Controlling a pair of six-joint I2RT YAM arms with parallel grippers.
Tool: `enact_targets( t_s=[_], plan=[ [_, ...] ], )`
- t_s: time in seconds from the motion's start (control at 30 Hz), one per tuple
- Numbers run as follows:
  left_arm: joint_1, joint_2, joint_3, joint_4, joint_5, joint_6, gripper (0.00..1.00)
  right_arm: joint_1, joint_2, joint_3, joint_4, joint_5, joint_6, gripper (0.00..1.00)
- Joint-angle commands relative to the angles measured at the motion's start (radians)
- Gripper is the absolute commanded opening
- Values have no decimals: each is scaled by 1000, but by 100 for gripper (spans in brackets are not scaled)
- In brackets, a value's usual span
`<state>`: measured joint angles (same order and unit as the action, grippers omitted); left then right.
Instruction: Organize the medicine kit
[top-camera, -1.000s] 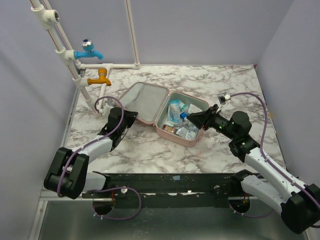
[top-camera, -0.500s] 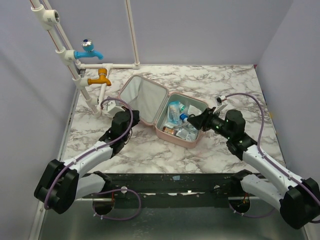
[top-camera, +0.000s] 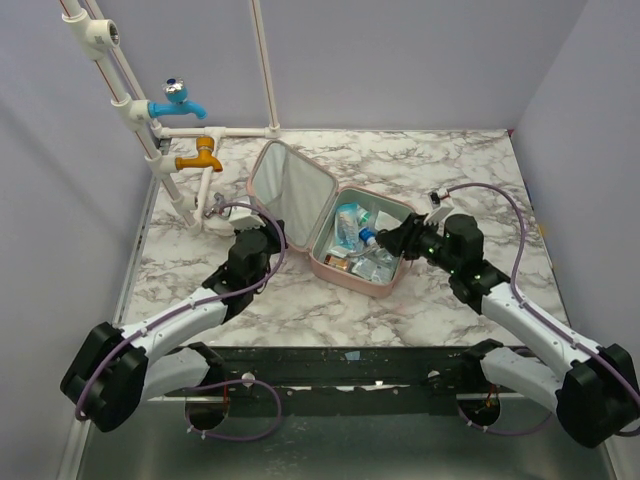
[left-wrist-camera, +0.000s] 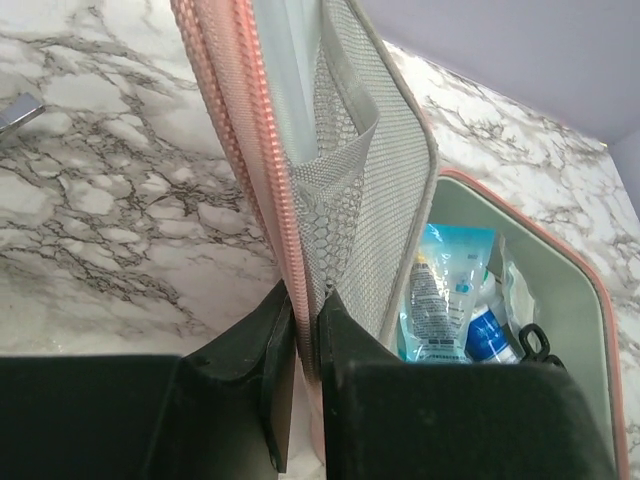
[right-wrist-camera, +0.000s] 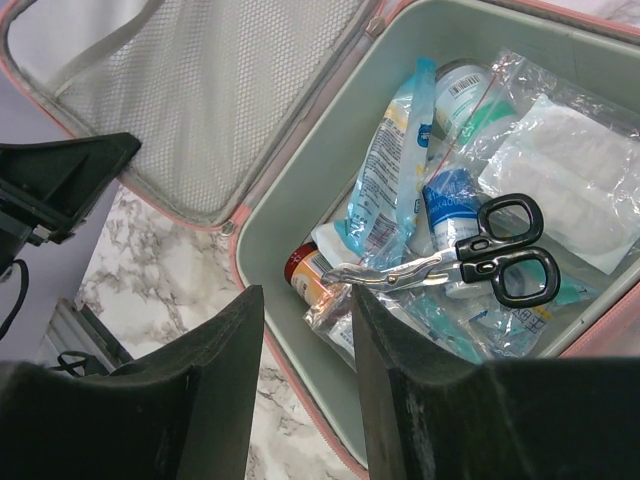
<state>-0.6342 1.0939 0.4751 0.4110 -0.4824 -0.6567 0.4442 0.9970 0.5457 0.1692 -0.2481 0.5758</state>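
The pale pink medicine kit (top-camera: 350, 276) lies open mid-table, its mesh-lined lid (top-camera: 290, 185) partly raised. My left gripper (top-camera: 272, 238) is shut on the lid's pink zipper edge (left-wrist-camera: 250, 130), which runs between its fingers (left-wrist-camera: 340, 330). Inside the grey base (right-wrist-camera: 290, 190) lie black-handled scissors (right-wrist-camera: 480, 265), a blue-and-white tube pack (right-wrist-camera: 385, 180), an orange bottle (right-wrist-camera: 310, 272) and a gauze packet (right-wrist-camera: 570, 190). My right gripper (top-camera: 388, 238) hovers over the base's right side, open, with nothing between its jaws (right-wrist-camera: 308, 300).
White pipes (top-camera: 262, 60) with a blue tap (top-camera: 178, 100) and an orange tap (top-camera: 200, 157) stand at the back left, close behind the lid. Lilac walls enclose the marble table (top-camera: 460, 160) on three sides.
My left gripper has swung the lid further up, moving right with it. The right gripper has lowered over the base and its jaws have widened slightly.
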Motion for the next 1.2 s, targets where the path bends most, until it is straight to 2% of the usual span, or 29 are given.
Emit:
enact_targets(
  t_s=[0.0,0.37,0.53,0.77,1.17],
  plan=[
    [-45,-31,-2,37,7,133,14,5,20,38,-25,29,-19,44],
    [-107,-21,-2,62,64,210,36,5,59,55,-1,5,-19,45],
    [-136,-29,4,68,74,251,42,5,87,65,3,9,-3,45],
    [-157,-56,5,59,97,292,43,5,113,69,16,-1,0,45],
    [-229,-48,49,20,176,338,43,5,176,99,21,119,46,45]
  ],
)
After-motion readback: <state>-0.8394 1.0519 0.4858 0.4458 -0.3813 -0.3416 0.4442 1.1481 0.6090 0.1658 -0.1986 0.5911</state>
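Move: My left hand pinches the near edge of the half-raised lid, whose middle is about 7 cm ahead and 3 cm to the right, roughly level in height. The open case it must close over lies some 19 cm right, 2 cm back and 9 cm lower, with the amber bottle about 13 cm right and 5 cm back. From my right hand the case's middle is about 2 cm ahead, 5 cm left and 9 cm below; the scissors lie 2 cm ahead, 3 cm left. With my left hand I loosen the pinch and spread the fingers while swinging the lid up towards the case: about 7 cm right, 4 to 5 cm back and slightly up, turning some 20 degrees clockwise and rolling its left side up, so the open fingers push at the lid's near end. My right hand, half open, eases a couple of centimetres forward and down over the scissors. ##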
